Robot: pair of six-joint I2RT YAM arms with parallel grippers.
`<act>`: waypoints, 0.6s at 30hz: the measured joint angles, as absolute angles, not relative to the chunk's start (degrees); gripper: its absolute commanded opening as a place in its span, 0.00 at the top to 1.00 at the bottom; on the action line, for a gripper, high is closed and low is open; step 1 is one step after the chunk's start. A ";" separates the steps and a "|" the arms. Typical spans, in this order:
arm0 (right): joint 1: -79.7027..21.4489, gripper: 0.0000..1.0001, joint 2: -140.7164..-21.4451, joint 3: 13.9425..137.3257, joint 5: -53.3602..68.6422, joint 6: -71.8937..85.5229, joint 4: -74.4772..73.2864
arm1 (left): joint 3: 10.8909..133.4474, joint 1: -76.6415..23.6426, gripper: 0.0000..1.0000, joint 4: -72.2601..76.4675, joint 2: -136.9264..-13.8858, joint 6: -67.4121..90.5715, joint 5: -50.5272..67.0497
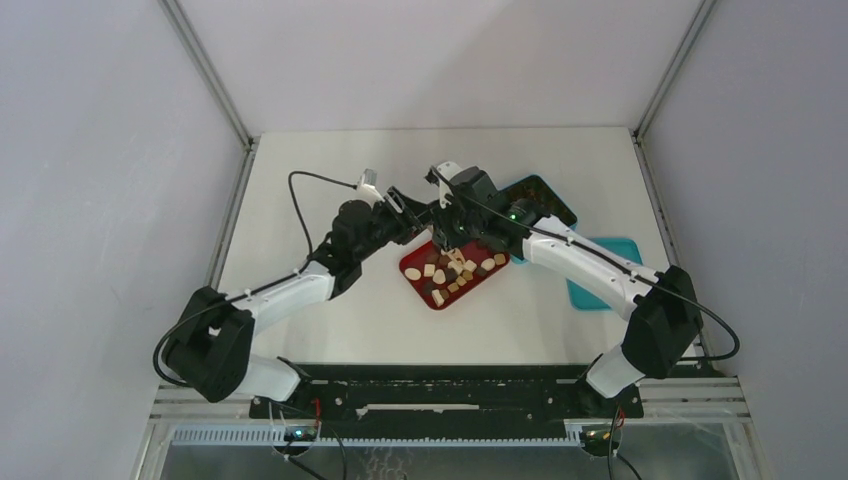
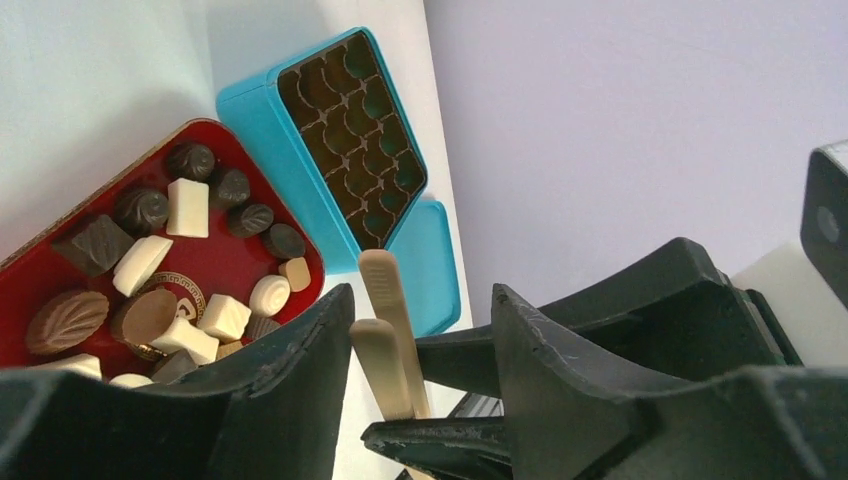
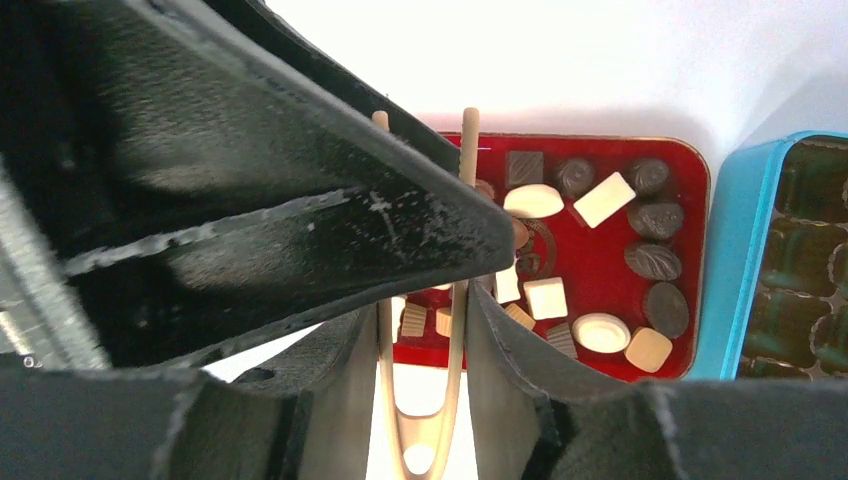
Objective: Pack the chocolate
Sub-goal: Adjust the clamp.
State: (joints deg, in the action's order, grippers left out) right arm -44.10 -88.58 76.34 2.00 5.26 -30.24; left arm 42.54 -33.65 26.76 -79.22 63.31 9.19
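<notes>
The chocolate (image 1: 452,270) (image 2: 187,207) (image 3: 545,297), small dark, tan and cream pieces, lies loose in the red tray (image 1: 500,272) (image 2: 215,265) (image 3: 600,260). My right gripper (image 1: 447,232) (image 3: 422,300) is shut on the tan wooden tongs (image 3: 455,350) above the tray's far edge. Both tong arms (image 2: 385,340) point toward the tray. My left gripper (image 1: 415,215) (image 2: 422,300) is open astride them: one finger (image 2: 310,350) sits close beside an arm, the other stands well apart. Seen from the right wrist, a left finger (image 3: 300,200) crosses over the tongs.
A teal box (image 1: 520,185) (image 2: 260,120) (image 3: 735,250) with a dark brown grid insert (image 2: 355,130) of hollow cells stands just right of the tray. Its teal lid (image 1: 600,270) (image 2: 435,260) lies farther right. White walls close in the table on three sides.
</notes>
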 measured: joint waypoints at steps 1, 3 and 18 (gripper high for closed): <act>-44.14 0.59 -88.47 76.12 2.00 5.26 -29.98 | 42.54 -33.69 0.47 27.27 -79.64 63.90 9.21; -44.21 0.59 -88.38 76.01 2.00 5.28 -29.58 | 42.54 -33.74 0.52 28.56 -80.58 65.06 9.19; -44.42 0.57 -84.47 72.88 1.17 5.43 -26.20 | 41.23 -34.02 1.00 36.71 -83.74 74.06 8.27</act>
State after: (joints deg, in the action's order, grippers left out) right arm -44.42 -84.47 72.88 1.17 5.43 -26.20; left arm 41.23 -34.02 36.71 -83.74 74.06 8.27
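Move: Just ahead of the left fingers, already between their open pads, are the upturned prongs of the wooden clamp, about 1 cm forward and 2 cm right, level with the hand; from the right hand, which holds the clamp lower down, they are some 2 cm forward, 2 cm left and 3 cm up. From the left hand, the red chocolate tray lies roughly 2 cm back, 3 cm right and 18 cm below; the blue box about 8 cm forward, 19 cm right, 15 cm below. Easing about 1.5 cm forward and to the right onto the clamp's prongs, the left hand rolls some 10 degrees about its pointing direction, left side dropping, and closes its fingers until they pinch the prongs from both sides. The right hand keeps its grip lower on the clamp, rising about 1.5 cm and tipping slightly upward. ##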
